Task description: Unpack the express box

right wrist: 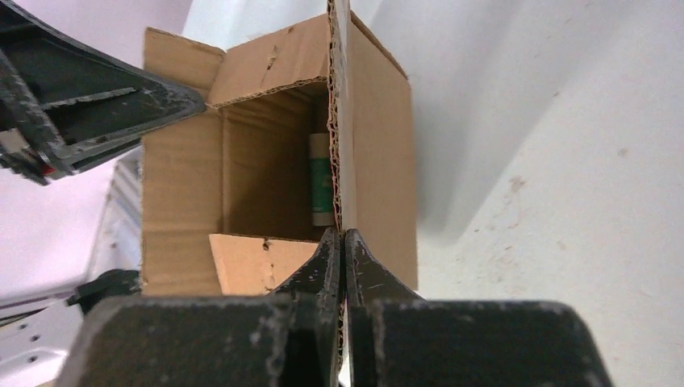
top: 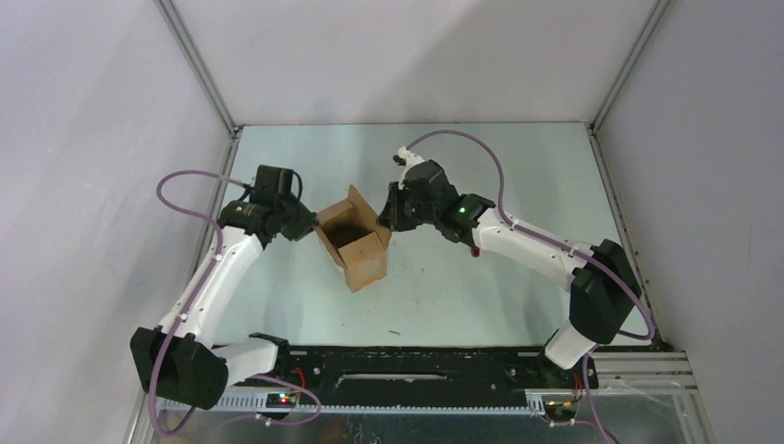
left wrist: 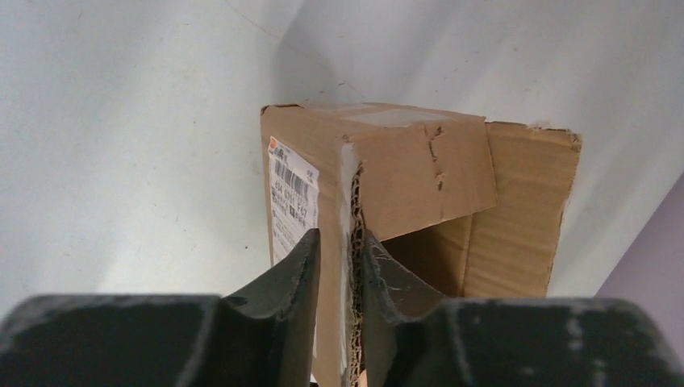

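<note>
The express box (top: 356, 242) is a brown carton standing open on the table between both arms, its flaps spread. My left gripper (top: 310, 225) is closing on its left wall. In the left wrist view the fingers (left wrist: 302, 266) stand apart on both sides of that corrugated wall (left wrist: 352, 210), beside the white label (left wrist: 290, 201). My right gripper (top: 386, 217) is shut on the thin edge of the opposite wall (right wrist: 336, 121). Inside the box (right wrist: 266, 169) a white and green cylinder (right wrist: 320, 177) stands against that wall.
The left arm's fingers (right wrist: 97, 105) show at the box's far corner in the right wrist view. A metal frame post (top: 199, 65) and grey walls enclose the table. Purple cables (top: 185, 180) loop off both arms.
</note>
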{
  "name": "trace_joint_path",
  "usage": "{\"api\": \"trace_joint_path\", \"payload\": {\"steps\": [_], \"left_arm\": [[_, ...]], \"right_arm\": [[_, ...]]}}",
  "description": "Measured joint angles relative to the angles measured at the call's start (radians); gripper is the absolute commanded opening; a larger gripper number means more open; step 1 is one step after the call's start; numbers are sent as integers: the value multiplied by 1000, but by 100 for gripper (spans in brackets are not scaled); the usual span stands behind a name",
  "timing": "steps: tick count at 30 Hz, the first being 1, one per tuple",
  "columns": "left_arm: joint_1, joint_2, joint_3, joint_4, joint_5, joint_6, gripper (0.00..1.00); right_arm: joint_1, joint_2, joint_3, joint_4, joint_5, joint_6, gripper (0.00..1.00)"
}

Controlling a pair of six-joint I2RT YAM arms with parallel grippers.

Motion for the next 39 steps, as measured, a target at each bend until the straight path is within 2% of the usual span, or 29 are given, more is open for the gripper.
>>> {"api": "trace_joint_path", "payload": {"steps": [1, 2, 7, 10, 12, 16, 22, 25, 30, 35, 39], "left_arm": [[-1, 0, -11, 6, 0, 2, 5], [-2, 0, -20, 9, 0, 1, 1], [-7, 21, -26, -21, -27, 12, 0], [-19, 24, -6, -80, -71, 19, 0], [-31, 33, 38, -124, -95, 26, 0], [-66, 60, 145, -177, -146, 46, 0], [-127, 122, 222, -223, -180, 53, 0], [-146, 183, 263, -256, -213, 51, 0], [-157, 260, 266, -271, -216, 53, 0], [-181, 304, 267, -182, -204, 68, 0], [-187, 313, 239, -112, -189, 84, 0]], "right_arm": [[-10, 0, -15, 13, -29, 21, 0], [-19, 0, -28, 27, -57, 40, 0], [-33, 8, -74, 107, -153, 127, 0], [-31, 34, -89, 131, -164, 153, 25], [-18, 65, -90, 135, -151, 160, 34], [32, 134, -93, 135, -102, 157, 46], [79, 218, -103, 163, -76, 178, 55], [73, 233, -114, 178, -66, 186, 63], [19, 148, -243, 224, -45, 174, 72], [24, -60, -278, 111, 72, 89, 75], [55, -184, -277, 110, 103, 47, 76]]}}
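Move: The express box stands open between my hands, its middle some 8 cm right of my left hand, 3 cm back and 7 cm below; the left flap's edge is already between those fingers, its middle about 3 cm right and 3 cm back. From my right hand, the pinched right flap's middle is some 3 cm ahead, 3 cm left; the box's middle is about 6 cm left, 3 cm back; the cutter knife is roughly 21 cm right, 4 cm ahead, on the table. I shut my left fingers on the left flap and keep it pinched, rocking a little up and down before carrying it about 5 cm forward and right, its left side rising some 15 degrees. My right hand opens wide, letting go of the right flap, sinks about 12 cm beside the box while drifting back and left, then swings right and climbs back, still open. ##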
